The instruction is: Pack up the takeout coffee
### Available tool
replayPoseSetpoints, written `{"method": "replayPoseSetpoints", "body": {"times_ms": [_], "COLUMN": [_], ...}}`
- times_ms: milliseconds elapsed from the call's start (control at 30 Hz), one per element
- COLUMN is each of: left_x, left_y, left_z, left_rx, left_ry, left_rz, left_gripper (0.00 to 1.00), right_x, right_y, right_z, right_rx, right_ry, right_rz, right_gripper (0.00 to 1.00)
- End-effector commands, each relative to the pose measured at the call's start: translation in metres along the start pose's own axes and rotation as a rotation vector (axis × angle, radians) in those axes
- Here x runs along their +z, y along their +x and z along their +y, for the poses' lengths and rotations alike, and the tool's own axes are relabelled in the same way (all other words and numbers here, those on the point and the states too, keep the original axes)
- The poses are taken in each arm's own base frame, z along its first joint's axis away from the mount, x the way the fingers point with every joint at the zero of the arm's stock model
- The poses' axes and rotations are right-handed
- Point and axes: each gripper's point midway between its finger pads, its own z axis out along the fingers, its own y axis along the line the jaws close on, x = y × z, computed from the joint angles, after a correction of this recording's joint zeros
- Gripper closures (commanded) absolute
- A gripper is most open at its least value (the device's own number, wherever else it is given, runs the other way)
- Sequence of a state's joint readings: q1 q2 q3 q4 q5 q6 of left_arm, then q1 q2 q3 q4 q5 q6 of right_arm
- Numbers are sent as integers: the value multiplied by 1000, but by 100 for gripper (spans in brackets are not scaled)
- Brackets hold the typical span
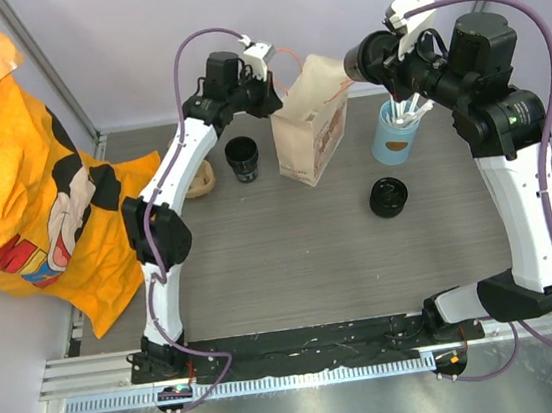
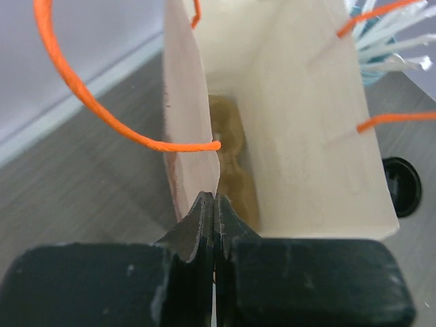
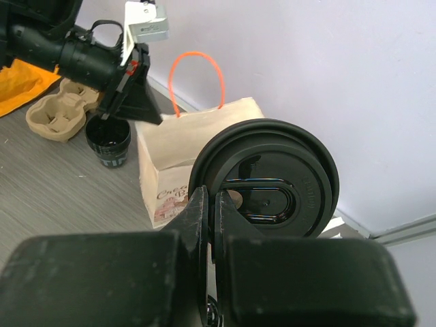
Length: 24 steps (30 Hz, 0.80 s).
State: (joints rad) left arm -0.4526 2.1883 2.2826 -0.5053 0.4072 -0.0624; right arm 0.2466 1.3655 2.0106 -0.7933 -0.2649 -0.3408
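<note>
The takeout coffee (image 3: 272,180), a black cup with a round black lid, is held on its side in the air, its lid facing the right wrist camera. My right gripper (image 3: 211,194) is shut on the lid's rim. From above, the coffee (image 1: 367,57) hangs just right of the paper bag's (image 1: 312,127) open top. My left gripper (image 2: 213,197) is shut on the top edge of the bag's left wall (image 2: 187,122); from above it (image 1: 278,100) sits at the bag's left rim. A brown pulp piece (image 2: 228,157) lies at the bottom of the bag.
An open black cup (image 1: 242,158) stands left of the bag, a brown carrier (image 1: 202,180) beyond it behind the left arm. A light-blue cup of straws (image 1: 395,133) stands right of the bag. A black round lid or cup (image 1: 389,197) lies in front of it. Orange cloth (image 1: 21,177) drapes the left side.
</note>
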Motion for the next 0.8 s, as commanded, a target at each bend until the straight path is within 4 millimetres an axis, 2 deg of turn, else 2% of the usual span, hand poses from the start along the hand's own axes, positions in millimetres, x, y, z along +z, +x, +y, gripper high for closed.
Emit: {"method": "replayPoseSetpoints", "body": {"times_ms": [0, 67, 100, 267, 533, 700, 767], "left_x": [-44, -60, -63, -89, -129, -148, -155], "left_y": [0, -3, 7, 15, 24, 44, 53], "left_z": [-47, -58, -63, -79, -106, -117, -122], "left_rx": [-53, -48, -53, -36, -36, -51, -63], "left_ry": [82, 94, 101, 133, 212, 248, 268], "left_rz": [56, 60, 90, 135, 185, 234, 252], "left_gripper": [100, 100, 100, 100, 100, 100, 100], "right_x": [-8, -5, -3, 6, 6, 11, 15], "right_y": [-34, -35, -36, -35, -37, -18, -4], "right_z": [-6, -6, -6, 3, 16, 37, 52], "right_rx": [-15, -9, -6, 24, 46, 96, 117], "right_ry": [22, 14, 10, -47, -99, -173, -212], "right_rz": [-107, -111, -111, -114, -120, -68, -32], "right_gripper": [99, 99, 99, 99, 99, 99, 99]}}
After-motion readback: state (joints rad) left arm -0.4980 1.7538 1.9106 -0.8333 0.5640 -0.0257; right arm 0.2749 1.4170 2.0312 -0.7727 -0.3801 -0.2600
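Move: The paper bag's middle is about 4 cm ahead of the left fingers, 8 cm to their right and 13 cm below; they already pinch its left rim corner. Beside it, the black cup stands some 3 cm back and 8 cm left of that hand. From the right hand, still holding the lidded coffee cup, the bag lies roughly 20 cm ahead, 12 cm left and well below; the straw holder is 14 cm ahead and 9 cm right, the black lid 1 cm ahead and 7 cm right. Keeping the bag's rim corner pinched between shut fingers, the left hand pulls the bag about 17 cm straight back towards the robot, past the black cup, rising a couple of centimetres partway while the wrist tips down and swings clockwise by some 10 to 15 degrees. The right hand keeps hold of the lidded coffee cup and, after a small lift, shifts about 3.5 cm left towards the bag, sinking back near its starting height and turning slightly counter-clockwise. ##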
